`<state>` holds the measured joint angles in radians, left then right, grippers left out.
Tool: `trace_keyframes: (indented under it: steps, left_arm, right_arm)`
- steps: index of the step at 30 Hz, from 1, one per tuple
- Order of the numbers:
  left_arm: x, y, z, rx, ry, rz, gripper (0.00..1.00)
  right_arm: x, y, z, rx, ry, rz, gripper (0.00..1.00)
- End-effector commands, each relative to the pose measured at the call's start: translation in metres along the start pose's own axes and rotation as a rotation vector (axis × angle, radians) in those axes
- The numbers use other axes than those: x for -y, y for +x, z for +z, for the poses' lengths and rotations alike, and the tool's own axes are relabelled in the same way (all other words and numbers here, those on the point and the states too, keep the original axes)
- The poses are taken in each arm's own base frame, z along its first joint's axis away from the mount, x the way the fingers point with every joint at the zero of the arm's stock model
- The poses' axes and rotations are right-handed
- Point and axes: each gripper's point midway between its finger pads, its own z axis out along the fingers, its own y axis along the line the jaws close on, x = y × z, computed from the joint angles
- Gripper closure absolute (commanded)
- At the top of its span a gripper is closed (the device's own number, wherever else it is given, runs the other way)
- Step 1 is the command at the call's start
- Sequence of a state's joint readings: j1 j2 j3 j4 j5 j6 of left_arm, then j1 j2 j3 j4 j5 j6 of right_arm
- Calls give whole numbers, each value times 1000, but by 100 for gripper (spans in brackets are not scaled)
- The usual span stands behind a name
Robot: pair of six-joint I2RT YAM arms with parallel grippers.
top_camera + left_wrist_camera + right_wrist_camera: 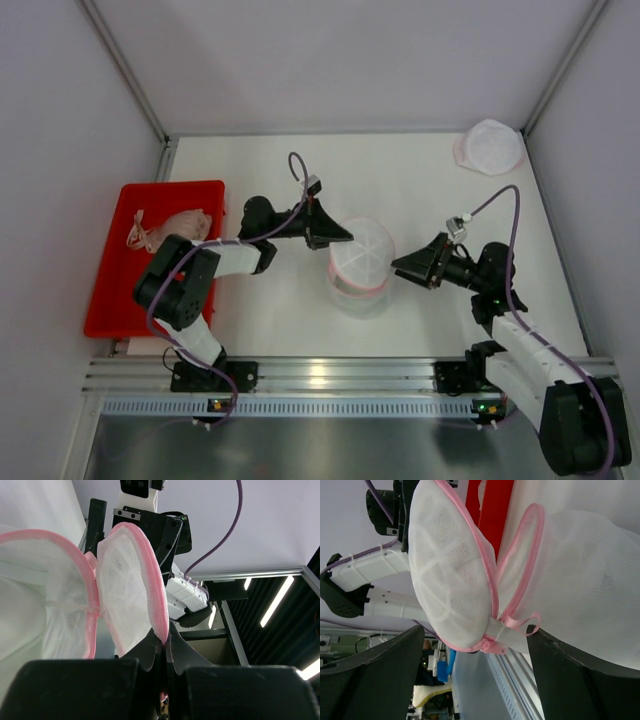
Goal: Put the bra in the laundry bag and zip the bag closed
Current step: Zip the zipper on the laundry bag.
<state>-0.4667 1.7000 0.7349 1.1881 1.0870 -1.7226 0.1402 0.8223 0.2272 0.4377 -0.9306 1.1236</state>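
Observation:
The white mesh laundry bag [360,262] with pink zipper trim sits mid-table, its round lid [125,590] lifted open. My left gripper [338,238] is shut on the lid's pink zipper rim [159,615], pinching it between the fingertips [166,639]. My right gripper [402,266] stands open at the bag's right side. In the right wrist view the bag's hinge and its pink ribbon loop [520,622] lie between that gripper's spread fingers [476,630]. The bra [172,227], pale pink, lies in the red tray [115,290] at the left.
A second white mesh bag [490,147] lies at the back right corner. The red tray lies along the table's left edge beside the left arm. White walls enclose the table on three sides.

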Motion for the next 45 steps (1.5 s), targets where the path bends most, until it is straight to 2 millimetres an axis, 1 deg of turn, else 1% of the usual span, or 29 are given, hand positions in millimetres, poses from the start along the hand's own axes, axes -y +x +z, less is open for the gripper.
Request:
trace_keyframes:
  steps: [1,4,5,9,12,13,15,17,19,20,22,23,24,27,28,29,30,33,34,36,37,38,39,40,41,42,43,44,45]
  left_arm:
    - [10,4,0,-3,47,81,100]
    - [9,7,1,-9,47,79,100]
    - [9,8,2,-10,47,80,100]
    - [1,15,5,-25,37,62,100]
    - [-10,13,6,-26,15,43,100]
    - [-11,12,7,-27,13,47,100]
    - [-15,8,7,-25,6,46,100]
    - [-21,2,8,-23,-7,47,100]
    - [-22,-5,8,-21,-14,60,100]
    - [-27,-10,5,-13,-29,50,100]
    - [-26,-19,3,-2,-28,59,100]
    - [-29,-25,0,9,-37,50,100]
    - [-30,-26,-2,4,-40,59,100]
    - [-36,-27,-3,-6,-54,53,100]
    - [-39,-26,-3,-10,-60,47,100]
    - [-43,-25,-4,-13,-67,51,100]
    - [-44,-23,-5,-19,-69,55,100]
    - [-46,-21,-6,-26,-76,65,100]
    - [-45,-20,-6,-32,-76,76,100]
    - [-48,-18,-7,-54,-100,71,87]
    - [-46,-17,-9,-58,-113,78,79]
    - [-47,-19,-12,-56,-128,163,72]
    - [-57,-19,-19,-47,-203,83,69]
    - [-55,-34,-31,-2,-263,311,64]
    - [-58,-42,-41,11,-342,392,60]
    - [-40,-61,-46,25,-429,505,56]
    - [-52,-59,-65,-29,-565,645,56]
    - [-49,-67,-74,-23,-645,725,56]
    - [-37,-80,-79,-3,-700,823,55]
  right_arm:
    - [-21,-12,8,49,-81,-84,17]
    - [-22,-10,13,28,-91,-97,18]
    - [-28,-10,14,28,-110,-103,19]
    - [-34,-4,17,6,-135,-101,24]
    - [-33,2,14,-9,-137,-100,30]
    - [-33,3,14,-9,-136,-102,34]
    - [-33,7,12,-18,-139,-112,38]
    - [-35,9,10,-21,-144,-126,47]
    - [-32,12,9,-30,-133,-117,51]
    - [-32,13,8,-28,-133,-126,52]
    - [-30,15,7,-30,-127,-129,52]
    - [-30,15,6,-28,-128,-133,53]
    - [-29,15,6,-22,-127,-135,54]
    - [-30,13,7,-17,-129,-140,68]
    - [-32,12,7,-14,-133,-139,78]
    - [-33,10,8,-8,-135,-141,83]
    - [-32,9,8,-6,-132,-138,92]
    - [-31,6,10,3,-122,-131,97]
    - [-30,6,11,4,-121,-131,100]
    - [-28,4,11,12,-112,-131,100]
    - [-27,4,11,16,-106,-128,100]
    - [-23,3,12,21,-86,-112,100]
    - [-21,3,12,26,-80,-108,100]
    - [-18,2,12,34,-68,-100,100]
    - [-17,3,12,35,-62,-91,100]
    - [-13,4,12,34,-50,-76,100]
    - [-12,3,12,38,-44,-70,100]
    - [-10,2,12,47,-37,-64,100]
    - [-9,1,12,52,-30,-61,100]
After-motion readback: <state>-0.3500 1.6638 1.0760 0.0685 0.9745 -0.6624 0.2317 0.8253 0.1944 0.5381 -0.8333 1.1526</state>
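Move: The right hand, open, has the pink zipper end, where lid and rim join, about 2 cm to its left and 1 cm back, at its own height. From it the lid's middle is some 6 cm left, 3 cm ahead and 3 cm up, and the bag body's middle 6 cm left, 2 cm back and 7 cm below. The left hand already pinches the lid's edge; from it, the zipper end lies about 6 cm right, 6 cm back and 6 cm below. The right fingers close on the pink zipper end after edging about 2 cm left, rise slightly and sink back, then keep their pinch. Meanwhile the left hand, still gripping the lid's edge, lowers about 5 cm towards the bag with a small back-then-forward shift; it then opens about halfway, lets go, and swings forward some 6 cm and left, away from the lid, its wrist turning roughly 30 degrees. ##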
